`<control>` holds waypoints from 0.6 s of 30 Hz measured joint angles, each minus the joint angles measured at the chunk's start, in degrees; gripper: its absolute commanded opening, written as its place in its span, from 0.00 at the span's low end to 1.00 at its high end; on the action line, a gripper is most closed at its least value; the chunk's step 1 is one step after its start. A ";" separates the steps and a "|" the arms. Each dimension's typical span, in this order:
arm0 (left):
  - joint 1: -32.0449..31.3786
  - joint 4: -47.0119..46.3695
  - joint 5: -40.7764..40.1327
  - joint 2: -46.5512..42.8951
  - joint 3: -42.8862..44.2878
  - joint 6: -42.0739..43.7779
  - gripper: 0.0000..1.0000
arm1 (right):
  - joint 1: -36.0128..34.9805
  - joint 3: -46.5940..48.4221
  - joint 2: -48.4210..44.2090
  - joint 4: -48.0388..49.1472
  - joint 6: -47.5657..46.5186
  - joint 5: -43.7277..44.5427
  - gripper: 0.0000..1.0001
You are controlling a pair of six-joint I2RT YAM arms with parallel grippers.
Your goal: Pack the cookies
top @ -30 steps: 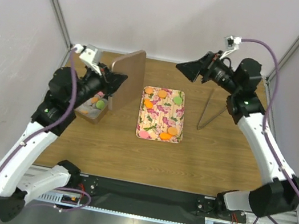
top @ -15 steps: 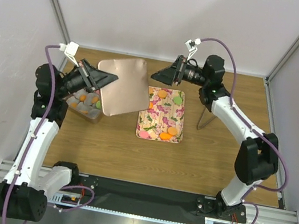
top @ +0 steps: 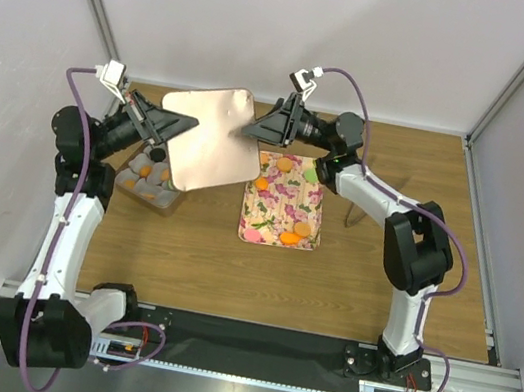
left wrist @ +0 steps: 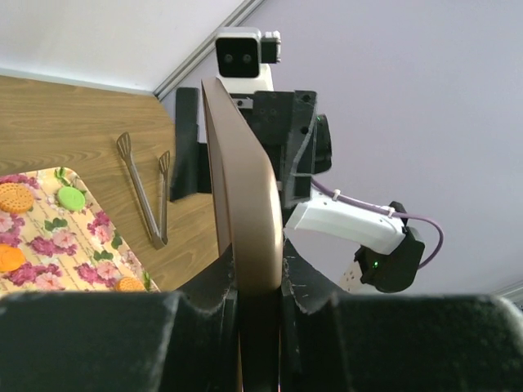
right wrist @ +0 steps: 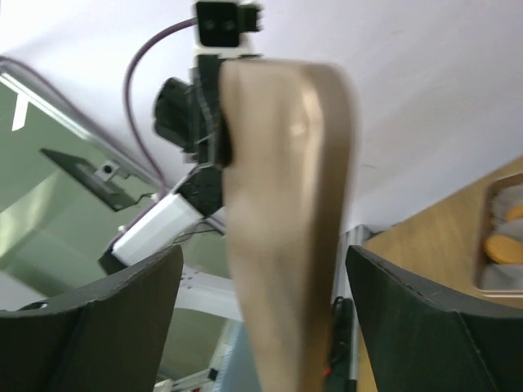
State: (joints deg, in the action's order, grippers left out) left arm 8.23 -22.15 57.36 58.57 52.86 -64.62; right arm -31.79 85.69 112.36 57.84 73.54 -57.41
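My left gripper [top: 175, 125] is shut on a tan lid [top: 210, 136] and holds it raised and tilted above the table. In the left wrist view the lid [left wrist: 243, 188] stands edge-on between the pads of my left gripper [left wrist: 257, 286]. My right gripper [top: 251, 128] is open at the lid's far edge. In the right wrist view the lid [right wrist: 286, 204] sits in the gap and the fingers [right wrist: 122, 318] stand apart on either side. Cookies [top: 260, 182] lie on the floral tray [top: 281, 218]. More cookies [top: 158, 176] sit in an open box [top: 145, 198] below the lid.
Metal tongs [top: 367, 199] lie on the wooden table right of the tray; they also show in the left wrist view [left wrist: 147, 192]. The enclosure walls stand close behind both arms. The box [right wrist: 500, 237] shows at the right edge of the right wrist view.
My left arm has kept the lid raised and turned its broad face toward the top camera. My right arm has swung left, bringing its open gripper to the lid's edge.
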 measured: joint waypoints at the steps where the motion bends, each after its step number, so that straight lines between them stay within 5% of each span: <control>1: 0.20 -0.63 0.11 0.37 -0.04 -0.50 0.00 | -0.35 0.31 0.39 1.64 1.75 0.04 0.84; 12: 1.18 -9.81 1.75 3.63 -0.42 -7.04 0.01 | -2.95 1.31 0.81 5.38 8.00 1.38 0.49; 18: 1.51 -11.19 2.08 4.09 -0.42 -8.07 0.14 | -2.99 2.01 1.01 2.95 8.22 2.69 0.26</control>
State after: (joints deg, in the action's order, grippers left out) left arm 9.74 -33.34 59.44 62.65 52.45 -72.69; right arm -34.79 87.70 113.36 60.80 81.76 -54.72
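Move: The tan lid's middle lies about 5 cm left of the right hand, some 2 cm back and slightly lower; its right edge already stands between the open fingers. From the left hand, which already grips its left side, it is about 4 cm right and 1 cm back. From the right hand, the cookie box is some 23 cm left and level, the flowered tray 9 cm right and level, both roughly 33 cm below. The right fingers close most of the way about the lid's right edge, hand easing 2 cm back, up, left. ##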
